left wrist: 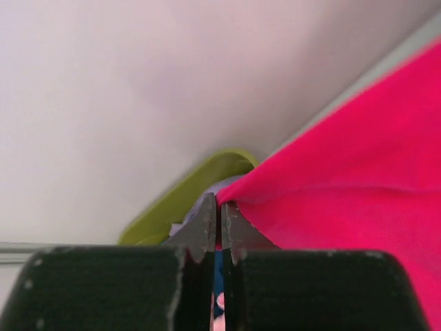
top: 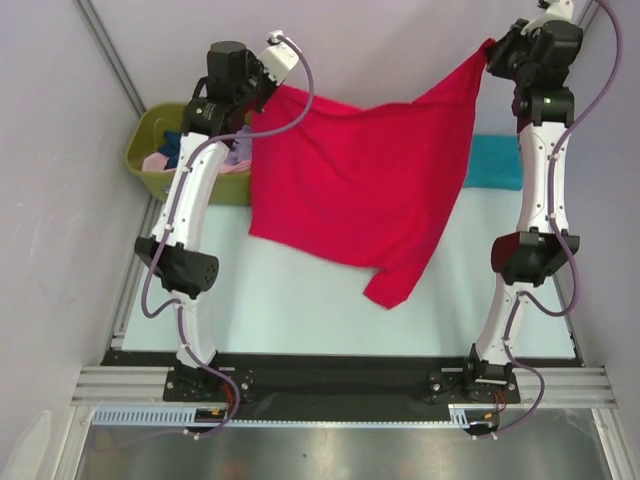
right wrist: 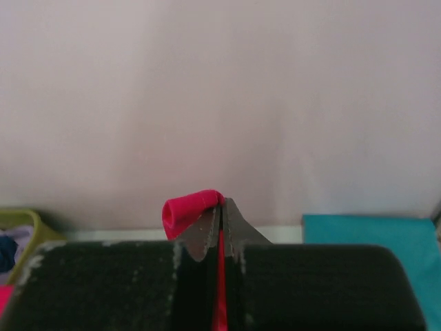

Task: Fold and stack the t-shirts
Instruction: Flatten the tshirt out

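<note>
A bright red t-shirt (top: pixel 360 190) hangs spread in the air between both arms, its lower part drooping toward the table. My left gripper (top: pixel 262 92) is shut on its left top corner; in the left wrist view the red cloth (left wrist: pixel 344 186) runs off to the right of the pinched jaws (left wrist: pixel 220 210). My right gripper (top: pixel 492 55) is shut on the right top corner, where a curl of red cloth (right wrist: pixel 186 210) pokes out past the fingertips (right wrist: pixel 222 207). A folded teal t-shirt (top: pixel 492 162) lies flat at the back right. More t-shirts (top: pixel 175 150) sit in the bin.
An olive-green bin (top: pixel 150 175) stands at the back left of the table, right under the left arm; its rim (left wrist: pixel 186 196) shows beyond the left fingers. The pale table top (top: pixel 300 300) ends at a black rail near the arm bases. Grey walls close in behind and on both sides.
</note>
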Robot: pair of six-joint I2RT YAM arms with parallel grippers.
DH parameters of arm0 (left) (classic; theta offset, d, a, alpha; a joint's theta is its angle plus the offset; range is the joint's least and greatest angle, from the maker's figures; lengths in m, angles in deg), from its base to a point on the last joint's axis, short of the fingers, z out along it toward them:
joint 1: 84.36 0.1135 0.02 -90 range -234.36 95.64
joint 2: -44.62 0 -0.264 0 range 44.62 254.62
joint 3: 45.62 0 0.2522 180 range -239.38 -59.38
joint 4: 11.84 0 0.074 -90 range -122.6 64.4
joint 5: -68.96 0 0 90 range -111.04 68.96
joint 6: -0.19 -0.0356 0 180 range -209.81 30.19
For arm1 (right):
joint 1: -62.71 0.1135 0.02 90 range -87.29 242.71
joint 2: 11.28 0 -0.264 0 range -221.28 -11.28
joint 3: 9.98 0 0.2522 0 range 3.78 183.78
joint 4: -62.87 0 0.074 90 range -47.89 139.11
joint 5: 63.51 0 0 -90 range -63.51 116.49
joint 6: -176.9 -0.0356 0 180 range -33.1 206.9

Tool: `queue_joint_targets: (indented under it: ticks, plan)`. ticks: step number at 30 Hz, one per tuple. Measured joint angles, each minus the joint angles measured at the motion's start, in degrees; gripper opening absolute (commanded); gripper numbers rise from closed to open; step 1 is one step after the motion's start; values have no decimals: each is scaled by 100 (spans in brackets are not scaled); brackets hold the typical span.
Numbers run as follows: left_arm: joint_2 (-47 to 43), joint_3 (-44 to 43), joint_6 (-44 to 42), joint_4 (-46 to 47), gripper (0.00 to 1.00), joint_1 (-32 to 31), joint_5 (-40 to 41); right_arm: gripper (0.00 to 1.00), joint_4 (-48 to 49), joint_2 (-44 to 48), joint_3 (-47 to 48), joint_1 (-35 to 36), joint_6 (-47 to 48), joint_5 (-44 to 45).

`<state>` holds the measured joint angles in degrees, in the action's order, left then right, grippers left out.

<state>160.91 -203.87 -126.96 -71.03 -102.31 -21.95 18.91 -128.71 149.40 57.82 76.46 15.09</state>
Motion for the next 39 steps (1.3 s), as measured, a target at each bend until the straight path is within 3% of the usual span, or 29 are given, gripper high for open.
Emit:
queue_joint_targets:
  ticks: [5, 12, 15, 20, 24, 28, 32, 39]
  plan:
    - [52, -33, 4, 964, 0, 42, 251, 0, 914, -111, 131, -332, -686, -4]
    - [-372, 505, -299, 2057, 0, 63, 372, 0, 1746, 885, -358, -750, -737, 57]
    - [-758, 1307, -409, 2133, 0, 63, 275, 0, 2100, 1878, -1698, -734, -621, 37]
    - [-1521, 3169, -588, 2026, 0, 66, -48, 0, 2450, 3748, -4837, -699, -527, 37]
    - [-2393, 5239, -868, 1860, 0, 35, -190, 0, 2009, 5053, -6996, -699, -575, 162]
    - [-3348, 7066, -1067, 1521, 0, -37, -321, 0, 1110, 6408, -8500, -699, -761, 514]
    - [-4341, 8476, -1093, 1097, 0, -243, -494, 0, -42, 7656, -9160, -704, -1128, 1060]
    - [-5294, 9991, -1029, 297, 0, -555, -739, 0, -1851, 8970, -9689, -704, -2280, 1864]
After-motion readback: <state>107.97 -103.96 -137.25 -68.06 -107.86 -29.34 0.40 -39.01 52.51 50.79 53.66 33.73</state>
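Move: Near the robot's edge of the table lies where the two pinched corners of the red t-shirt are headed: roughly 30 cm back, 5 cm left and 38 cm below the left hand, and about 38 cm back, 3 cm right and 44 cm below the right. The green bin's middle sits some 22 cm left of the left hand, 4 cm farther out and 32 cm down; the folded teal cloth is about 9 cm right of the right hand, 2 cm ahead and 44 cm below. Keeping their pinch on the t-shirt's corners, both hands first swing up, the left about 8 cm and the right about 13 cm, fingers tipping up. Then they sweep fast back and down towards the near table edge, fingers tipping down and turning clockwise, ending some 30 cm back and 32 cm lower on the left, 38 cm back and 23 cm lower on the right. ##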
